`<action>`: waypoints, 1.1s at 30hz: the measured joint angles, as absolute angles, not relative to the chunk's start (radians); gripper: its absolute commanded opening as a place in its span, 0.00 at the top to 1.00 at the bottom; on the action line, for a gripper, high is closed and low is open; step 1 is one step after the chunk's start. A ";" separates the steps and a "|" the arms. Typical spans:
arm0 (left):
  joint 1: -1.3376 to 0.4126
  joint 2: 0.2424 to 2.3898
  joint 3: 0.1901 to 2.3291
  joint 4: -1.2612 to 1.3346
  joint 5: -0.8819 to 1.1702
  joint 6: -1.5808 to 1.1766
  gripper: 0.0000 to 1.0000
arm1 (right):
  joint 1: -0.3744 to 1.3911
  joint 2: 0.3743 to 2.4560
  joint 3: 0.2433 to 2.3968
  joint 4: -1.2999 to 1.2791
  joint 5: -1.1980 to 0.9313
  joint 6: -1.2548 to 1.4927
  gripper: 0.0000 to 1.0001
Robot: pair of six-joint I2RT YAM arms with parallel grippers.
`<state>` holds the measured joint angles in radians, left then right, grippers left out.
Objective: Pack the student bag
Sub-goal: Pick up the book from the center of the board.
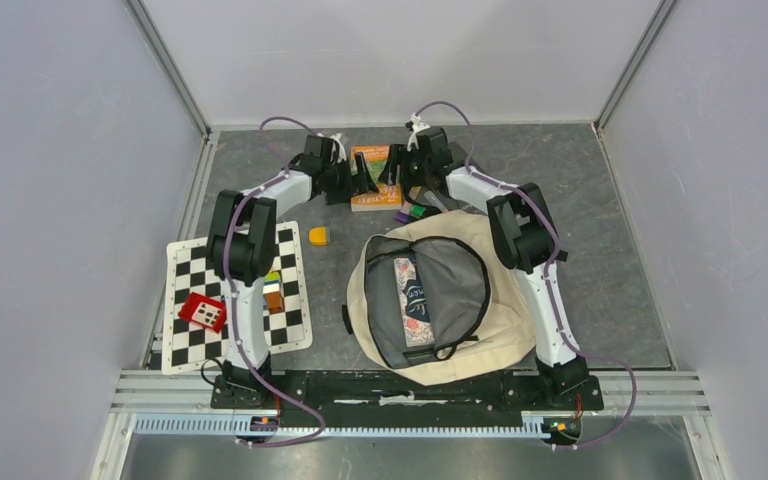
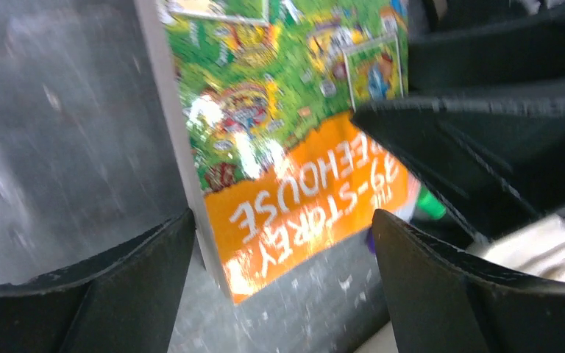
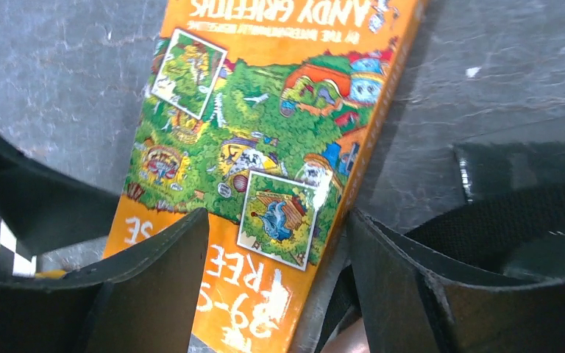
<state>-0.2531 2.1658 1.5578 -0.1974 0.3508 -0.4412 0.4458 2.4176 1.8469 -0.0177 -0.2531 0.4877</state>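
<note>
The student bag [image 1: 500, 310], cream with black zippers, lies open between the arm bases, and its grey lining [image 1: 450, 285] holds a patterned flat item. Behind it an orange and green book [image 1: 373, 165] rests on the grey table. Both grippers are at this book. My left gripper [image 1: 361, 183] is open, and in the left wrist view the book's near corner [image 2: 287, 213] lies between its fingers [image 2: 125, 287]. My right gripper [image 3: 278, 217] stands open: one finger [image 3: 154, 287] hangs over the book's cover [image 3: 265, 132], the other sits at its spine edge.
A yellow block [image 1: 318, 236] lies left of the bag. A checkered mat [image 1: 190, 340] at the left carries a red piece [image 1: 203, 312] and coloured blocks [image 1: 274, 292]. Purple and green items [image 1: 410, 212] sit by the bag's top. A black strap [image 3: 515, 213] lies beside the right gripper.
</note>
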 measured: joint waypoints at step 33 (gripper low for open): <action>-0.265 1.850 1.180 -0.259 -0.019 -0.595 0.03 | 0.611 2.308 1.647 0.042 -0.277 0.395 0.29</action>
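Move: The orange book's middle is about 5 cm ahead and 4 cm right of the left hand, and some 3 cm ahead and 4 cm left of the right hand, barely lower than either. The yellow block sits about 13 cm behind the left hand and 11 cm to its left. From the right hand, the green piece is 8 cm back and 4 cm right, and the black book about 3 cm ahead and 16 cm right. Keep the right gripper low with its outer finger along the book's right edge, and drag the book back about 9 cm and left, turning slightly counter-clockwise. Draw the left gripper back with it, then swing it some 7 cm left, rising a little and turning about 20 degrees counter-clockwise, fingers wide. Finally dip it so that its outer finger comes down just outside the spine. ##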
